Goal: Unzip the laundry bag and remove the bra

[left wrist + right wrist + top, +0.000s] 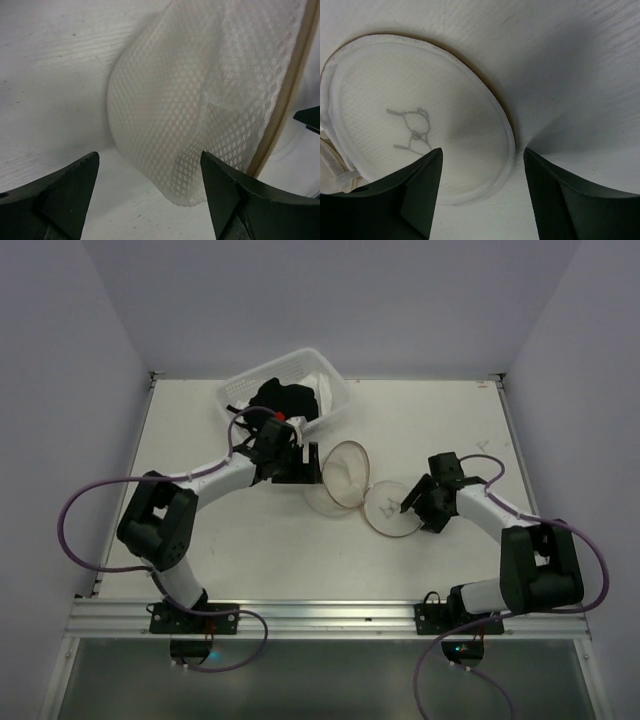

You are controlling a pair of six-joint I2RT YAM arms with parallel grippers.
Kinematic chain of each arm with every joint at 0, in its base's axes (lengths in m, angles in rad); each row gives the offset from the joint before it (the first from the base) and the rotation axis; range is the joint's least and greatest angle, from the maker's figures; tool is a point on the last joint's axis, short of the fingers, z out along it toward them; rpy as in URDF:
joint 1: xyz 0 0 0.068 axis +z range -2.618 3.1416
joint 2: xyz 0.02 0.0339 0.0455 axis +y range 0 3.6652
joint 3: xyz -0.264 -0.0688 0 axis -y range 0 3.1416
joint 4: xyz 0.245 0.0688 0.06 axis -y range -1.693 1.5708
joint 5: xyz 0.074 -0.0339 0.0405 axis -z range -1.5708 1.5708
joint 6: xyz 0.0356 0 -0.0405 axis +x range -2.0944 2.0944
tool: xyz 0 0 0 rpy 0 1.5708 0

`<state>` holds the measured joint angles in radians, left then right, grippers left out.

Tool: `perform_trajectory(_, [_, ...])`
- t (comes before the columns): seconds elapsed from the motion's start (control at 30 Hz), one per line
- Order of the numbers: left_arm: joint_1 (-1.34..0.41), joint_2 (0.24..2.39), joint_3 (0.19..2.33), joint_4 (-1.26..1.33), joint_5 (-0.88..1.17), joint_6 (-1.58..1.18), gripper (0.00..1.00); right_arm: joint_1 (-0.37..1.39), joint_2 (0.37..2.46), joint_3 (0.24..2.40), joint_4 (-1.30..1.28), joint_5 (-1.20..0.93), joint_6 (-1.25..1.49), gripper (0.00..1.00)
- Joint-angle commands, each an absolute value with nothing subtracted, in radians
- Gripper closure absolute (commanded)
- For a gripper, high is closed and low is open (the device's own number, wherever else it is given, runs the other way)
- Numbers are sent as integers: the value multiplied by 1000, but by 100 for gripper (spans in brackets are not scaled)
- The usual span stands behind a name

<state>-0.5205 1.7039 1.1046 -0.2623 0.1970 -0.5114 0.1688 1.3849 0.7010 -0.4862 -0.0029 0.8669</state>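
The laundry bag (345,475) lies unzipped mid-table in two round halves. One half stands on edge; the other, a flat face (392,508) with the bra drawing (412,130), lies on the table. The black bra (283,398) is heaped in the white basket at the back. My left gripper (300,465) is open just left of the upright half. In the left wrist view the mesh (200,90) bulges between the spread fingers (150,156) without being pinched. My right gripper (410,502) is open, its fingers (482,150) straddling the flat face's near rim (507,150).
The white plastic basket (335,390) stands at the back, just behind the left gripper. A tan zipper trim (285,110) runs down the right side of the mesh. Walls close the table in on the left, right and back.
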Motion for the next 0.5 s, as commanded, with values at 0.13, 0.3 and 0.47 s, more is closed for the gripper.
perform_trajectory(0.13, [-526,1838,1063,-133,138,-572,25,166,1439,726,-480,-64,891,42])
perform_trajectory(0.3, [-528,1893,1020,-126,100,-571,39,166,1456,736,-480,-93,882,67])
perform_trajectory(0.47, [-529,1872,979,-129,98,-577,62,164,1456,753,-508,-71,865,100])
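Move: The left hand hangs over the laundry bag's left wall, which is roughly 6 cm below and about 2 cm ahead and 1 cm right. The bag's middle is some 6 cm right, 2 cm ahead and 4 cm lower, and the basket with the bra about 21 cm ahead, 4 cm left. The right hand's target, the lid rim, is about 1 cm left and 1 cm below. From that hand the bag's middle is about 15 cm left, 9 cm ahead. Straight down, about 6 cm and a little forward, the left hand sinks onto the laundry bag's left wall, fingers closing around the mesh just under the zipper rim to about half their first gap. The right hand barely shifts, easing about 1 cm left and 1 cm down as its fingers shut and pinch the right edge of the lid. ##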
